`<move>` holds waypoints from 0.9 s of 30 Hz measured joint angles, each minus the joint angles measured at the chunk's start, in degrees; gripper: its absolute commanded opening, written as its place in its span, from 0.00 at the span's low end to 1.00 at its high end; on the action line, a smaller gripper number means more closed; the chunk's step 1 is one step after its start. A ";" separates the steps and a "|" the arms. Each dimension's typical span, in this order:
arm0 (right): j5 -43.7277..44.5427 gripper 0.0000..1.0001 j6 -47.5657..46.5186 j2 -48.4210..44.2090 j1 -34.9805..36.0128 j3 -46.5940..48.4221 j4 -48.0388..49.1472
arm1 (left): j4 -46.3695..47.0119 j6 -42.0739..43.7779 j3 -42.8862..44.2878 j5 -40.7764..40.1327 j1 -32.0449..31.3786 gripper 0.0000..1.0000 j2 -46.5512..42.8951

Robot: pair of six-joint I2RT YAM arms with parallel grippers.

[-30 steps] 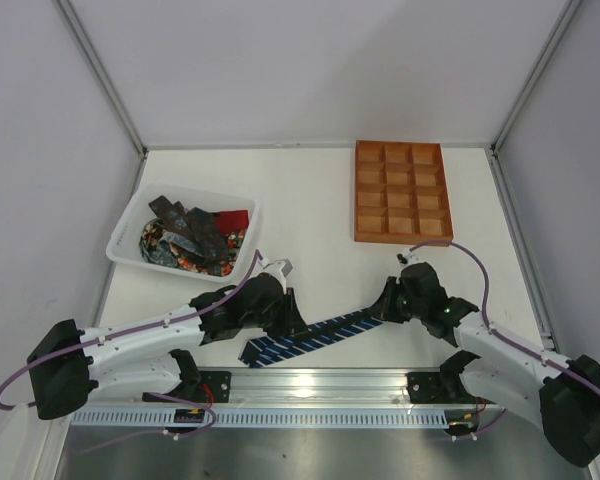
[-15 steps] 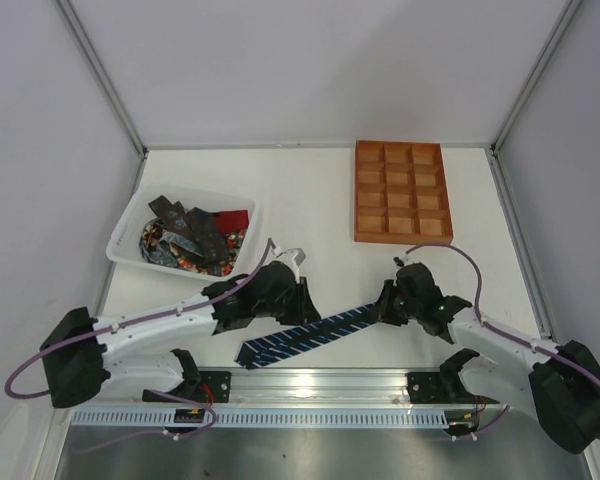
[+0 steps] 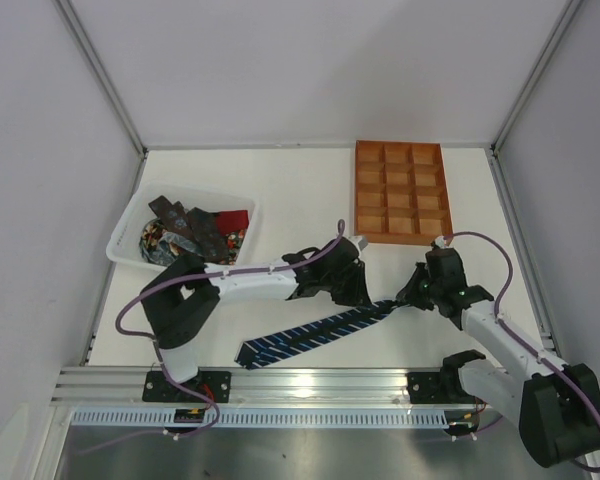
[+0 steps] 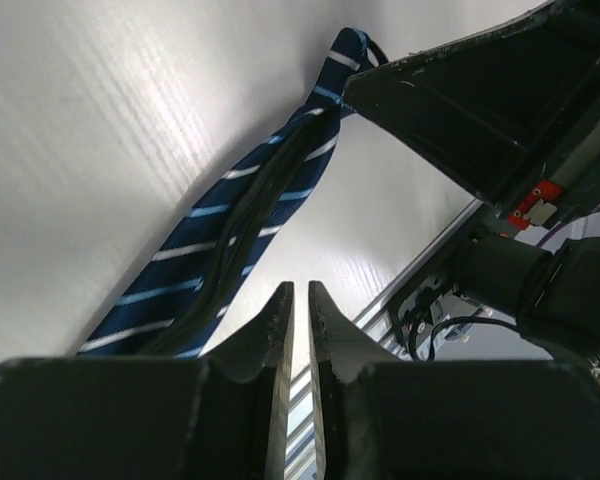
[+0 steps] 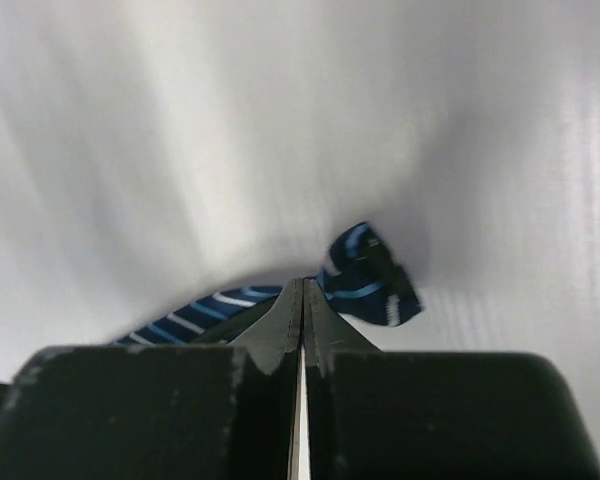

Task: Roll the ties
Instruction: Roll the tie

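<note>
A navy tie (image 3: 310, 335) with light-blue stripes lies slantwise on the white table, its wide end near the front rail. My right gripper (image 3: 407, 300) is shut on its narrow end; in the right wrist view the tie (image 5: 365, 280) curls just past the gripper's (image 5: 303, 282) tips. My left gripper (image 3: 363, 297) reaches across to just above that narrow end. In the left wrist view the left gripper (image 4: 300, 290) shows a thin slit and holds nothing, with the tie (image 4: 230, 240) to its left. More ties (image 3: 190, 235) lie heaped in the basket.
A white plastic basket (image 3: 125, 225) stands at the left. An orange-brown compartment tray (image 3: 405, 238) sits at the back right, just beyond both grippers. The metal rail (image 3: 330, 380) runs along the front edge. The right arm's black body (image 4: 480, 110) looms close to the left gripper.
My left arm has swung right along the tie to its narrow end, its jaws narrowing. The right gripper has pulled the narrow end rightward and a little back.
</note>
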 measured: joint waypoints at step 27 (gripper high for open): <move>7.69 0.09 8.50 -0.94 -4.20 -3.34 -3.78 | 1.95 5.75 3.96 6.23 0.98 0.12 12.55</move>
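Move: The left hand, its fingers almost shut, hangs about 6 cm above the stretch of tie it will press on, which lies roughly 1 cm back and 1 cm to its right; the tie's loose end is some 27 cm to its left and 12 cm back. The right hand already holds the tie's other end low over the table: the same stretch lies about 9 cm to its left, 1 cm back and 3 cm lower, and the wooden tray's middle some 27 cm straight ahead, 2 cm below. The left hand shifts a little to the right, then comes down about 6 cm until its nearly shut fingertips meet the striped tie just short of the right hand, where it stops and keeps them pressed on the cloth. Meanwhile the right hand, still shut on the tie's end, moves about 4 cm to the right in two short pulls, sinking some 3 cm towards the table and turning clockwise by roughly 15 degrees, the second pull coming once the left hand is down. ##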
